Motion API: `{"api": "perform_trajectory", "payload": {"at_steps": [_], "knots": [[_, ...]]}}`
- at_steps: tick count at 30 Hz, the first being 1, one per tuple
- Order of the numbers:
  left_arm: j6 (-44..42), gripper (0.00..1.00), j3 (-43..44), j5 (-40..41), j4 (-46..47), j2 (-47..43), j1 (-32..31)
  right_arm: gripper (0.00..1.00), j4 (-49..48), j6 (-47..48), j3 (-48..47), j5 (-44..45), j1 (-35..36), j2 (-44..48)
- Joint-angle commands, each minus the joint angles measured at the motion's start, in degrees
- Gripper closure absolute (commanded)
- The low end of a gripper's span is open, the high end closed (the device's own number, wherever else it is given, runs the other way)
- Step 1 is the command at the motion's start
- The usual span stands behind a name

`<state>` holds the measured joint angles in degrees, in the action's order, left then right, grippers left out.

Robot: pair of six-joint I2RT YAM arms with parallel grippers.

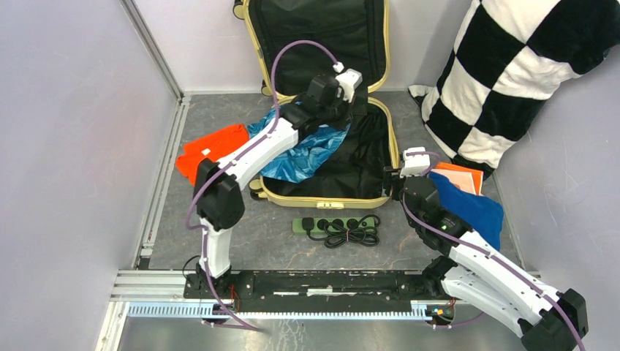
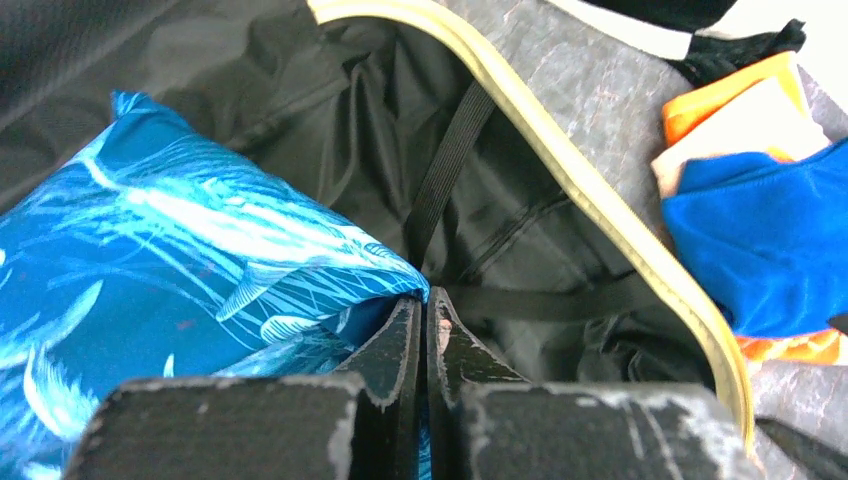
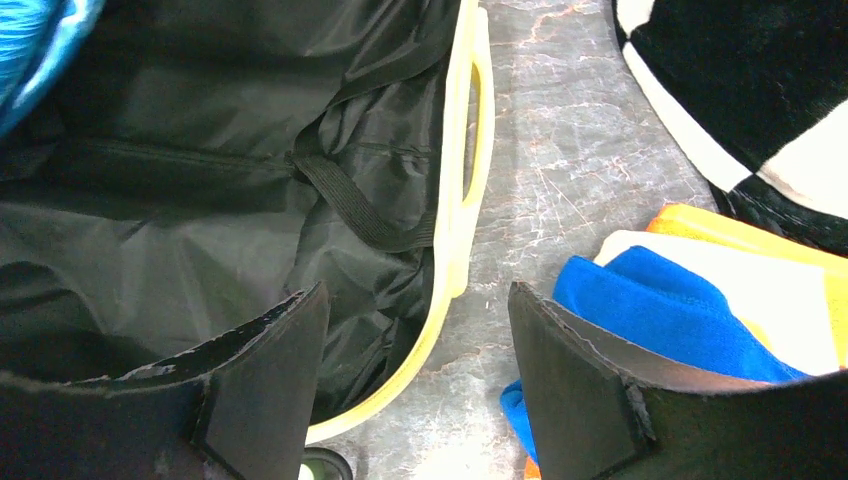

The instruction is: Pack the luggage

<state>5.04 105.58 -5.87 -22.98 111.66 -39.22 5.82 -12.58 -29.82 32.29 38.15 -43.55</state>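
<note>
The luggage (image 1: 325, 202) lies open, its pale-yellow rim around black lining and its lid upright at the back. A blue patterned cloth (image 1: 307, 153) drapes over the left rim into the lower half. My left gripper (image 1: 351, 113) reaches into the luggage from the left. In the left wrist view its jaws (image 2: 422, 300) are shut on the edge of the blue patterned cloth (image 2: 180, 240), with a sliver of blue between the fingers. My right gripper (image 1: 395, 179) hovers open over the front right rim (image 3: 455, 230), with nothing between its fingers (image 3: 416, 290).
A plain blue cloth (image 1: 471, 208) lies on orange and white folded items (image 1: 460, 174) right of the luggage. An orange garment (image 1: 212, 150) sits on the left. A green power strip with cable (image 1: 336, 223) lies in front. A checkered pillow (image 1: 512, 73) leans at the back right.
</note>
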Motion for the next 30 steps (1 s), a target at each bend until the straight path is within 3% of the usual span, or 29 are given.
{"api": "perform_trajectory", "payload": {"at_steps": [1, 5, 12, 20, 29, 30], "knots": [[0.67, 0.98, 10.61, -0.22, 1.31, 7.05, -1.52, 0.27, 1.38, 0.35, -1.40, 4.06, 0.17, 0.38], [3.94, 0.98, 18.59, -1.63, -0.91, 13.19, -2.79, 0.27, 2.16, 0.38, -1.74, 5.80, 0.17, 0.35], [8.82, 0.98, 23.48, -3.15, 1.21, 17.63, -4.70, 0.27, 2.96, 0.33, -1.99, 6.37, 0.16, 1.12], [15.77, 0.98, 25.31, -6.30, 4.88, 20.45, -8.00, 0.27, 5.14, -0.60, -2.17, 8.05, 0.17, 3.52], [19.34, 0.98, 22.79, -3.09, 7.69, 22.79, -8.60, 0.26, 6.48, -0.70, -2.09, 9.21, 0.16, 4.08], [18.89, 0.91, 22.53, -2.91, 7.92, 22.92, -8.59, 0.26, 6.56, -0.78, -2.08, 9.18, 0.16, 4.02]]}}
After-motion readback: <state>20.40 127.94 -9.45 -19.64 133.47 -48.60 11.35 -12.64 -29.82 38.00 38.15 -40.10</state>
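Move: With my left hand I already hold the blue patterned shirt by an edge. It is going to the right half of the open suitcase, whose middle lies about 7 cm back, 7 cm right and 18 cm below. The suitcase's right rim is some 14 cm right and 6 cm back. The blue towel lies farther off, roughly 39 cm right and 23 cm back. From my right hand, that suitcase half is about 10 cm ahead, 7 cm left and 12 cm below. I keep my left fingers shut on the shirt and carry it about 15 cm to the right across the suitcase, towards the right rim. I first reach 3 cm forward and sink about 5 cm, then draw back some 5 cm, tipping the fingers down and rolling the hand's left side down 10 degrees or so. My open, empty right hand eases a couple of centimetres right, out towards the blue towel. ##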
